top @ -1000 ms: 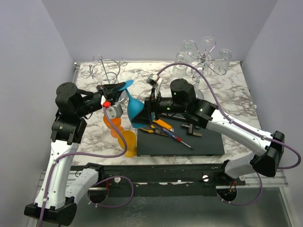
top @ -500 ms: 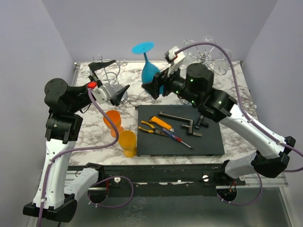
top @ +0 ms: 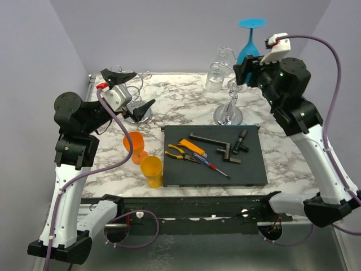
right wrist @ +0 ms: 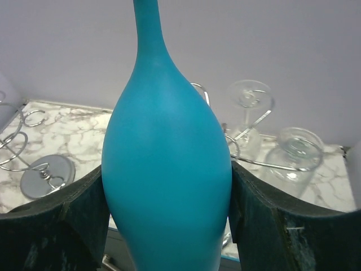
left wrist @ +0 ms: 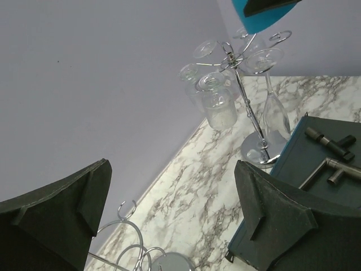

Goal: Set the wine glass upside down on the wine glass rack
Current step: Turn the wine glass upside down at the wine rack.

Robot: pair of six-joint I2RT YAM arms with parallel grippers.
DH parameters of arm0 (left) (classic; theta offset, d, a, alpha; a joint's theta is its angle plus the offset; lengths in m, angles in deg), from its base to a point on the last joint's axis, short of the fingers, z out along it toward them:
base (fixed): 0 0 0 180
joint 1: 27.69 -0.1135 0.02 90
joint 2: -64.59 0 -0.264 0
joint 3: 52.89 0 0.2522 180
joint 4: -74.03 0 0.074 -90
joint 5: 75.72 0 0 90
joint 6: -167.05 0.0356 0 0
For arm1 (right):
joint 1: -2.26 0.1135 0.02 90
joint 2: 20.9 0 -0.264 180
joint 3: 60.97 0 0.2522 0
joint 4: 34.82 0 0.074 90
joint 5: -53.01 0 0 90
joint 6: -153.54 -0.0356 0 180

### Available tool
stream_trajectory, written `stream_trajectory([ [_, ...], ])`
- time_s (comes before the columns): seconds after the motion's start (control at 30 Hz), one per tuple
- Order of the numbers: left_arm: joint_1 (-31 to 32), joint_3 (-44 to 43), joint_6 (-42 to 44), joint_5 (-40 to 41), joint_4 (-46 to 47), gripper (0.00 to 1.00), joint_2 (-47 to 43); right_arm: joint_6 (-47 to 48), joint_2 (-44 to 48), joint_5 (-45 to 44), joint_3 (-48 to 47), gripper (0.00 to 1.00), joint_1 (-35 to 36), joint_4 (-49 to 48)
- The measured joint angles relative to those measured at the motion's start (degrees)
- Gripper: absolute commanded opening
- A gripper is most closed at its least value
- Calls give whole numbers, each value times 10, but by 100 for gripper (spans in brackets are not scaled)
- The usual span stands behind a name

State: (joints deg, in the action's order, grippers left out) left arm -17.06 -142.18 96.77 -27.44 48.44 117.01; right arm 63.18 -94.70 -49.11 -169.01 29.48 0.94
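Note:
A blue wine glass [top: 246,52] hangs upside down, foot uppermost, high at the back right. My right gripper [top: 246,69] is shut on its bowl [right wrist: 166,169], one pad on each side. The glass is just above and in front of the top of the chrome wine glass rack [top: 229,86], where clear glasses [top: 214,82] hang from the arms; the same rack [left wrist: 249,110] shows in the left wrist view, with the blue bowl [left wrist: 254,11] over it. My left gripper [top: 131,91] stands open at the back left, nothing between its fingers [left wrist: 265,220].
A second, bare wire rack [top: 139,114] stands at the back left, under my left gripper. Two orange cups [top: 134,145] [top: 152,171] sit front left. A dark mat [top: 248,169] carries pliers [top: 189,148], a screwdriver and metal keys [top: 225,145].
The left gripper let go of the blue glass, opened and rose a little. The right arm carried the glass from the table's middle up and right, to above the rack.

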Motion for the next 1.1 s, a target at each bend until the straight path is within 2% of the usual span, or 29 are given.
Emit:
stream_trajectory([
  [0.3,0,0,-19,1,2,99,1,5,139,-59,87,55,-41,11],
  [0.5,0,4,-25,1,6,99,0,4,208,-116,202,55,-62,9],
  [0.9,0,28,-28,0,11,99,-15,-26,302,-166,386,50,-71,-2],
  [1.1,0,42,-26,0,13,99,-23,-35,318,-172,480,51,-83,-52],
])
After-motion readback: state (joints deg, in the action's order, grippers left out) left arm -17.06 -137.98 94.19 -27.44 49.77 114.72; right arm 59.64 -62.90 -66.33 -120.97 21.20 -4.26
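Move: The right hand holds the blue wine glass upside down, base uppermost. The wine rack's empty near-right hook lies about 4 cm ahead of that hand, 9 cm right and 14 cm below. The rack's hub is some 12 cm ahead, 3 cm right and 15 cm below; a clear glass hangs roughly 14 cm ahead, 10 cm right and 18 cm below. From the idle left hand, the hook is around 16 cm ahead, 37 cm right and 16 cm below. Keeping the blue glass pinched by its bowl, base up, the right hand swings right and back around the near side of the wine rack, then sinks steeply to beside its near-right hook: about 18 cm down, 14 cm right and 8 cm back in all. The wrist turns some 25 degrees clockwise and dips slightly; the fingers stay as they are. ##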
